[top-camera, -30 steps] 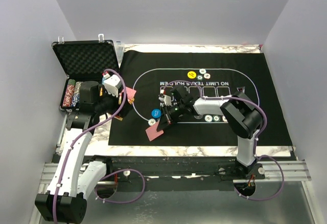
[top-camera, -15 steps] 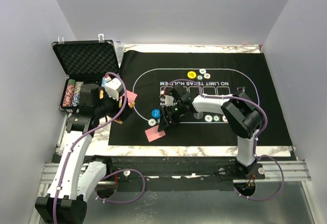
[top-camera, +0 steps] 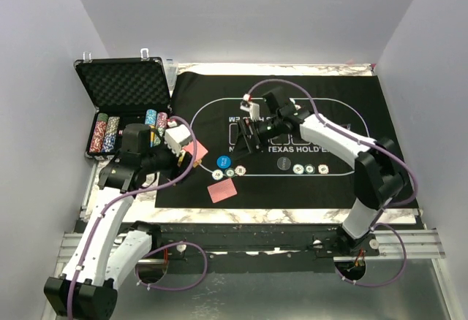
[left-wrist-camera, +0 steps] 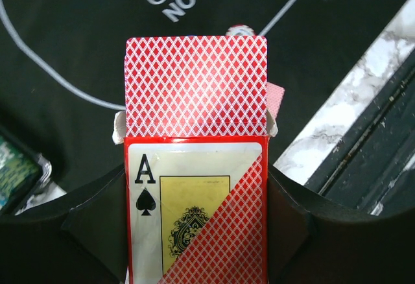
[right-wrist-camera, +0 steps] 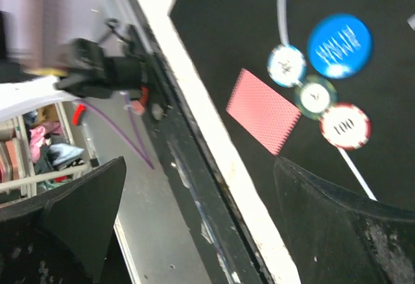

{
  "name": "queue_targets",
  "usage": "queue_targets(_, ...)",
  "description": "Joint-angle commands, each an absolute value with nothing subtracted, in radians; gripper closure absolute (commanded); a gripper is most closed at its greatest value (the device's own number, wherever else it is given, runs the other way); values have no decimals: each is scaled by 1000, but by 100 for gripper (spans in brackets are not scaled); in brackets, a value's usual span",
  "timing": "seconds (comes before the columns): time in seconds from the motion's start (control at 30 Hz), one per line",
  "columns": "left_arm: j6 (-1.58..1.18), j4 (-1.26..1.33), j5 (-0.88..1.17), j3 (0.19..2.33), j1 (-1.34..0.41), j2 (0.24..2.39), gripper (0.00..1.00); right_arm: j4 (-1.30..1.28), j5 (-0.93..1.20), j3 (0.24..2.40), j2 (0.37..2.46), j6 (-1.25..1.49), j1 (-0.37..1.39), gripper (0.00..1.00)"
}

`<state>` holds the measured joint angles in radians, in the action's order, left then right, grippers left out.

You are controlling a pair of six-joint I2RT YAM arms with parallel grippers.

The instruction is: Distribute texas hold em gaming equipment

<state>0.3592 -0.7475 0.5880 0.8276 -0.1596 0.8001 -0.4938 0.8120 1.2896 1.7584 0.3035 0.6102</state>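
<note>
My left gripper (left-wrist-camera: 194,222) is shut on the red-orange card box (left-wrist-camera: 194,213), which shows an ace of spades. A red-backed card (left-wrist-camera: 194,86) sticks out of the box's top. From above, the box (top-camera: 191,152) hangs over the mat's left edge. My right gripper (top-camera: 246,143) hovers open and empty above the mat, its fingers (right-wrist-camera: 343,225) spread wide. Below it lie a blue button disc (right-wrist-camera: 339,45), three striped chips (right-wrist-camera: 315,94) and one face-down card (right-wrist-camera: 262,110). From above, the disc (top-camera: 224,161), those chips (top-camera: 230,172) and the card (top-camera: 223,191) sit at the mat's front left.
The black felt mat (top-camera: 380,115) covers the marble table. An open foam-lined case (top-camera: 121,86) stands at the back left with rows of chips (top-camera: 106,134) in it. More chips (top-camera: 303,168) lie in a row below the printed words. The table's front edge (right-wrist-camera: 214,141) runs past the lone card.
My right gripper has opened, lifted and drawn back from the spot by the blue disc, where three chips now show. My left gripper has carried the card box rightward, further over the mat.
</note>
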Motion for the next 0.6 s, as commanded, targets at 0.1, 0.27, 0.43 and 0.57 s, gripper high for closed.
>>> queue_targets(0.1,466,-706,571,863,-352,859,100,-245,983,1273,1641,513,625,0)
queue_targets(0.27,462,-678,555,901,-424,901,100,-219,965,1263,1657,533,647,0)
queue_targets(0.43,467,-670,542,928,-461,917,100,-209,961,1274,1687,541,685,0)
queue_targets(0.57,467,-669,525,938,-488,919,100,-153,970,1266,1716,606,690,5)
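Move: The card pack held in the left gripper, its loose cards poking out, lies about 14 cm left of the right hand, 2 cm back and some 4 cm above. Down on the mat, roughly 12 cm below the right hand, the dealt cards lie 9 cm back and 8 cm left, the blue button 7 cm left and level with it. From the left hand, the open right gripper is about 18 cm right, 5 cm ahead and 7 cm lower. Open right hand rises about 7 cm, edging left, while left brings the pack 6 cm right towards it. ##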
